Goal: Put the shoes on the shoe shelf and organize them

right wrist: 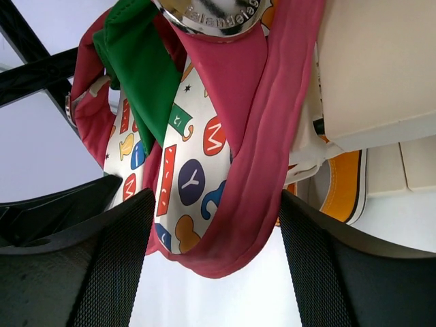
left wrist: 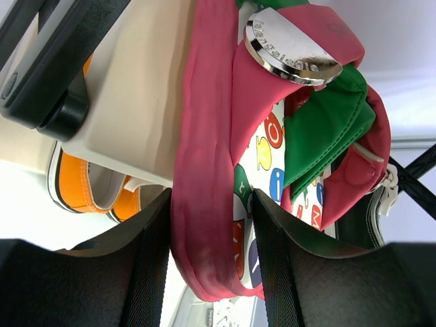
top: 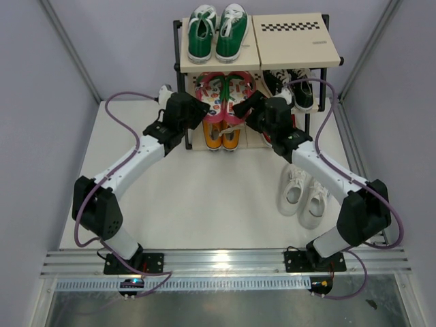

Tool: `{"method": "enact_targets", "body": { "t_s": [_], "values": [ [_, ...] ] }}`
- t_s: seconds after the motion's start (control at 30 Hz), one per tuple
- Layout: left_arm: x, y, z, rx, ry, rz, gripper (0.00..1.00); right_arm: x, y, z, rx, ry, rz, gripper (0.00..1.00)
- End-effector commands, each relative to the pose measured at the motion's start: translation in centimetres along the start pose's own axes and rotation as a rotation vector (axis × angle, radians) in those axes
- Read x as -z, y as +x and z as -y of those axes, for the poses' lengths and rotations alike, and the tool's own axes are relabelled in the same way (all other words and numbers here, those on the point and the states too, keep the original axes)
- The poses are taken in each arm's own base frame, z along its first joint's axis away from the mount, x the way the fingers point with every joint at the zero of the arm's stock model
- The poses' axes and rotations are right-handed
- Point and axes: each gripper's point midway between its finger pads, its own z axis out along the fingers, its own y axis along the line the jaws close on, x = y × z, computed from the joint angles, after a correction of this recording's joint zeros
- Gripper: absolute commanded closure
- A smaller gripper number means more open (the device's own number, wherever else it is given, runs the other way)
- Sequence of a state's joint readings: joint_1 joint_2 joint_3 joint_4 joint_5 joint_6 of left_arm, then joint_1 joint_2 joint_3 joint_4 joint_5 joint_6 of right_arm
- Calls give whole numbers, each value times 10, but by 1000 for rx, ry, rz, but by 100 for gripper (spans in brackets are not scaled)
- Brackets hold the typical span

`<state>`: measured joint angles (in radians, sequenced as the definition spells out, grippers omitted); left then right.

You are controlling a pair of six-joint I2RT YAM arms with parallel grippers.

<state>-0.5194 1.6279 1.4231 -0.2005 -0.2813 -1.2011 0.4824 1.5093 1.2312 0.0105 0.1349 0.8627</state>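
Two pink flip-flops with lettered insoles sit at the left of the shoe shelf's [top: 296,41] middle tier, heels toward me. My left gripper [top: 203,116] [left wrist: 211,231] is shut on the left flip-flop's [top: 210,95] [left wrist: 208,170] heel, a pad pressed on each side. My right gripper [top: 240,116] [right wrist: 218,231] is closing around the right flip-flop's heel, not yet gripping it. Orange sneakers [top: 221,136] [left wrist: 82,184] [right wrist: 344,184] stand on the bottom tier beneath. White sneakers [top: 303,194] lie on the table to the right.
Green sneakers [top: 216,30] fill the top tier's left half; its right half is a bare board. Black sneakers [top: 293,85] stand on the middle tier's right. The beige middle board [left wrist: 136,102] [right wrist: 375,68] lies close beside both grippers. Grey walls enclose the table.
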Motion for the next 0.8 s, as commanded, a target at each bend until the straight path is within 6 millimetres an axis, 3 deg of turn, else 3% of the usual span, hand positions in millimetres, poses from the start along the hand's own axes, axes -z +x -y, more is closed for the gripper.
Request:
{"method": "enact_targets", "body": {
  "t_s": [0.0,0.17,0.2,0.3,0.57,0.77],
  "values": [
    [-5,-16,-1,-33,-22,72,88,-1,-16,-25,23,-55,19,24],
    [-6,-16,0,-38,-19,76,89,-5,-13,-27,49,-63,-5,49],
    [-6,-17,0,-39,-23,79,89,-6,-11,-28,55,-74,-14,59],
    [-5,-20,-1,-40,-26,93,90,-9,-8,-29,86,-78,-34,68],
    [-6,-27,2,-48,-16,109,91,-17,-3,-31,117,-83,-69,69],
    [-13,-32,-1,-40,-10,80,90,-20,-7,-34,118,-79,-64,63]
  ]
}}
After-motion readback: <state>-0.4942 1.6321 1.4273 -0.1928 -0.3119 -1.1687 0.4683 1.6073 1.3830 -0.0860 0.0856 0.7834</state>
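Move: My open right hand stands around the near end of the right pink slipper, whose middle lies about 8 cm straight ahead, roughly level. The left pink slipper is some 8 cm left of it, the nearer black shoe about 12 cm right of it, both level with it. My left hand already holds the left slipper's near end, its middle about 8 cm straight ahead; the shelf's left post is some 8 cm to that hand's left, level with it. I close my right fingers from wide to about half open, pinching the near end of the right pink slipper while that hand eases about 2 cm forward and a little left. My left hand keeps its grip on the left slipper and draws it some 1.5 cm left towards the shelf's left post, and about 1 cm forward. ##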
